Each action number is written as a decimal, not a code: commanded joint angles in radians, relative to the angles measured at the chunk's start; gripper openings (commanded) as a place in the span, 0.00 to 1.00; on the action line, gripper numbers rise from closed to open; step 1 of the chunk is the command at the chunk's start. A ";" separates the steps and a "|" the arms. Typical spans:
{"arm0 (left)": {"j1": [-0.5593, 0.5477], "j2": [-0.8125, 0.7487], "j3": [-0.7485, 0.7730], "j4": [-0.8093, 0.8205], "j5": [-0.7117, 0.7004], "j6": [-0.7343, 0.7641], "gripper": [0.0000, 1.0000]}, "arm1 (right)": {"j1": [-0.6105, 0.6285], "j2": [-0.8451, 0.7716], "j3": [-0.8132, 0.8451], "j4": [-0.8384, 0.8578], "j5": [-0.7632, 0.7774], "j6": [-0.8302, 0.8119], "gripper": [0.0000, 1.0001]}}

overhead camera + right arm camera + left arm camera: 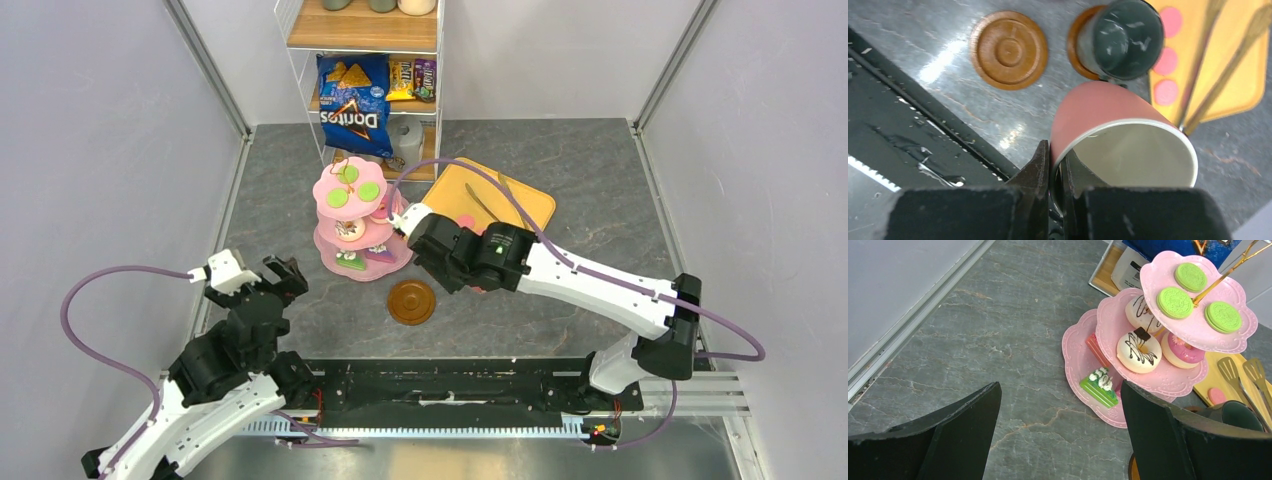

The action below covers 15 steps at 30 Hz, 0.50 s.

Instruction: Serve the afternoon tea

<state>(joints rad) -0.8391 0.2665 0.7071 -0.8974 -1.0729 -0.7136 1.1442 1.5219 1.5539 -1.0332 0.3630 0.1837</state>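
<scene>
The pink three-tier stand point(330, 238) stands mid-table with green macarons point(1174, 302) on the top tier, donuts point(1138, 351) on the middle one and a green cake slice point(1099, 387) at the bottom. My right gripper point(1057, 152) is shut on the rim of the pink mug point(1098, 115), holding it tilted above the table. Below it the dark-green mug point(1125, 40) sits on a brown saucer point(1076, 47). A second saucer point(1009, 50) lies bare beside it. My left gripper point(1060, 410) is open over bare table, left of the stand.
A yellow tray point(525, 205) right of the stand carries pink macarons point(1166, 92) and two slotted serving utensils. A shelf unit with a blue Doritos bag point(353, 105) stands behind the stand. Grey walls close in both sides.
</scene>
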 commanded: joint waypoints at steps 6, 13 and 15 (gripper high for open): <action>0.003 -0.010 0.016 -0.011 -0.059 -0.054 0.95 | 0.048 0.114 -0.028 0.234 -0.126 -0.095 0.00; 0.003 -0.018 0.016 -0.015 -0.062 -0.058 0.95 | 0.048 0.220 -0.004 0.294 -0.189 -0.157 0.00; 0.003 -0.018 0.015 -0.015 -0.061 -0.060 0.95 | 0.050 0.241 -0.003 0.311 -0.202 -0.174 0.00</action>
<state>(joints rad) -0.8391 0.2581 0.7071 -0.9142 -1.0893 -0.7258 1.1919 1.7565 1.5185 -0.8188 0.1864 0.0761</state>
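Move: The right hand holds the pink mug; the empty wooden coaster lies about 8 cm to its left, level fore-and-aft and 21 cm below. The dark green mug stands 9 cm ahead, 1 cm left and 16 cm below. The cake stand is some 13 cm ahead and 17 cm left, its middle 11 cm lower. From the left hand, the coaster is about 28 cm right, 2 cm ahead and 23 cm below. The right hand lowers the gripped pink mug about 8 cm while carrying it 7.5 cm left towards the empty coaster. ##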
